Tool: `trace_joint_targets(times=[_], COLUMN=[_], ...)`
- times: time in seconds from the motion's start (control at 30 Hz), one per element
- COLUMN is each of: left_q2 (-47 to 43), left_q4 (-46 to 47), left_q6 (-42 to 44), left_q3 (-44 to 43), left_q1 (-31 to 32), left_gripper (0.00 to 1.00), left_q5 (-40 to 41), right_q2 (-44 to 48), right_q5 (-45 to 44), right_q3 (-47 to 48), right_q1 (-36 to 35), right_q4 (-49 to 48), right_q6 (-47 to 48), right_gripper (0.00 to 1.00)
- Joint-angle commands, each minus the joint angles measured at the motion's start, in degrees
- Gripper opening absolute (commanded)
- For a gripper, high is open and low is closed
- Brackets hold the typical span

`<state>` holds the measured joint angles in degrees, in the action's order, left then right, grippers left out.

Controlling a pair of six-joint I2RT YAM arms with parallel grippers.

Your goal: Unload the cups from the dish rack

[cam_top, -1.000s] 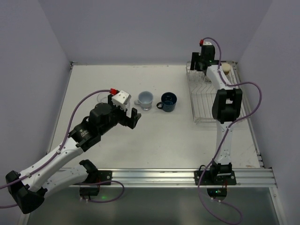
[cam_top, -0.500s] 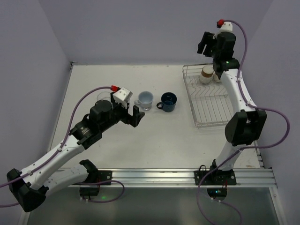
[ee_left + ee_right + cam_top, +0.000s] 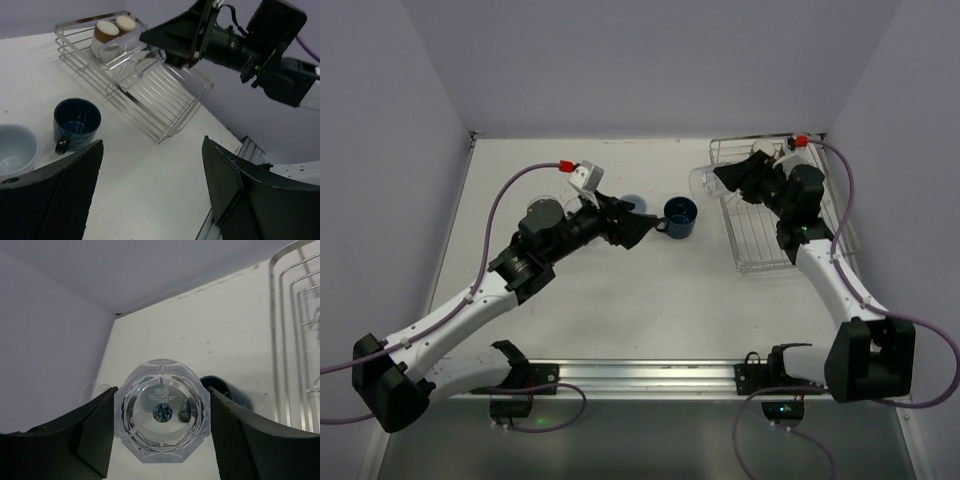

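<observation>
My right gripper (image 3: 722,180) is shut on a clear glass tumbler (image 3: 701,181), held on its side in the air just left of the dish rack (image 3: 767,238). In the right wrist view the tumbler's base (image 3: 161,427) faces me between both fingers. Two cream cups with brown bands (image 3: 106,31) stand at the rack's far end (image 3: 165,105). A dark blue mug (image 3: 680,217) stands on the table, and a pale blue cup (image 3: 15,150) beside it. My left gripper (image 3: 628,229) hovers open over the pale cup, holding nothing.
Another clear glass (image 3: 535,208) stands on the table behind the left arm. The table's back wall runs close behind the rack. The metal rail (image 3: 720,375) with both arm bases lines the near edge.
The right arm rose from the rack and swung left with the tumbler in its grip. The left gripper turned and moved right, now covering the pale blue cup.
</observation>
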<state>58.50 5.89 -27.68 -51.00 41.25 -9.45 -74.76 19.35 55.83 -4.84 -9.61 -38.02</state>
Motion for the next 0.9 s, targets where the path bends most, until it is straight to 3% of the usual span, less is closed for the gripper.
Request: trace_joint_targets(times=[0.0,0.17,0.47,0.57,0.73,0.77,0.8,0.83,0.87], left_q2=[4.1,8.0,13.8,14.8,15.3,15.2,15.0,14.6,13.4], left_q4=[13.3,20.5,30.0,30.1,30.2,29.2,27.6,23.1,20.0], left_q6=[-8.3,-14.6,-20.8,-21.1,-20.2,-19.7,-17.6,-16.1,-14.3], left_q3=[-0.8,-1.0,-2.3,-2.3,-2.5,-2.8,-3.7,-4.4,-5.1], left_q1=[-0.3,-0.3,0.1,0.1,0.1,0.1,0.1,0.1,0.1], left_gripper=[0.82,0.76,0.69,0.57,0.26,0.19,0.0,0.0,0.0], left_q5=[-5.3,-8.4,-15.3,-15.4,-15.0,-14.5,-13.1,-11.9,-10.2], right_q2=[9.7,16.0,15.5,12.6,6.7,6.2,5.8,5.5,5.8], right_q5=[12.1,17.0,20.7,22.6,23.6,23.5,23.3,23.1,23.0], right_q3=[-8.2,-19.3,-21.5,-21.5,-22.0,-22.2,-22.3,-22.7,-23.0], right_q1=[-0.7,-1.6,-4.9,-6.7,-10.1,-11.1,-11.5,-11.9,-12.2], right_q4=[-22.6,-33.1,-38.8,-44.5,-49.4,-50.3,-50.4,-50.3,-50.0], right_q6=[-17.5,-29.4,-33.5,-36.6,-40.0,-40.2,-40.2,-40.1,-39.8], right_gripper=[0.25,0.25,0.25,0.25,0.26,0.26,0.27,0.3,0.45])
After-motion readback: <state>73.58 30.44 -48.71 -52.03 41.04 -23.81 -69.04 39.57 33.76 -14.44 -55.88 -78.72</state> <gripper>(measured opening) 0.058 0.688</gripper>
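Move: The left hand, empty and open, goes for the clear glass that the right hand holds, about 18 cm ahead, 17 to its right and 4 lower. From the left hand, the dark mug stands some 14 cm ahead and 11 right, the light mug about 15 straight ahead, both roughly 27 below. From the right hand, the left gripper waits about 16 cm back, 23 left and 5 higher; the rack is some 3 ahead, 15 right and 20 below. The left fingers close on the clear glass at its rim, one inside the mouth and one outside, after a reach of about 6.5 cm to the right. The right hand, still gripping the base end, brings the glass to them quickly, some 13 cm back and 10 left with a 5 cm rise, rolling its left side up and swinging about 30 degrees counter-clockwise. ##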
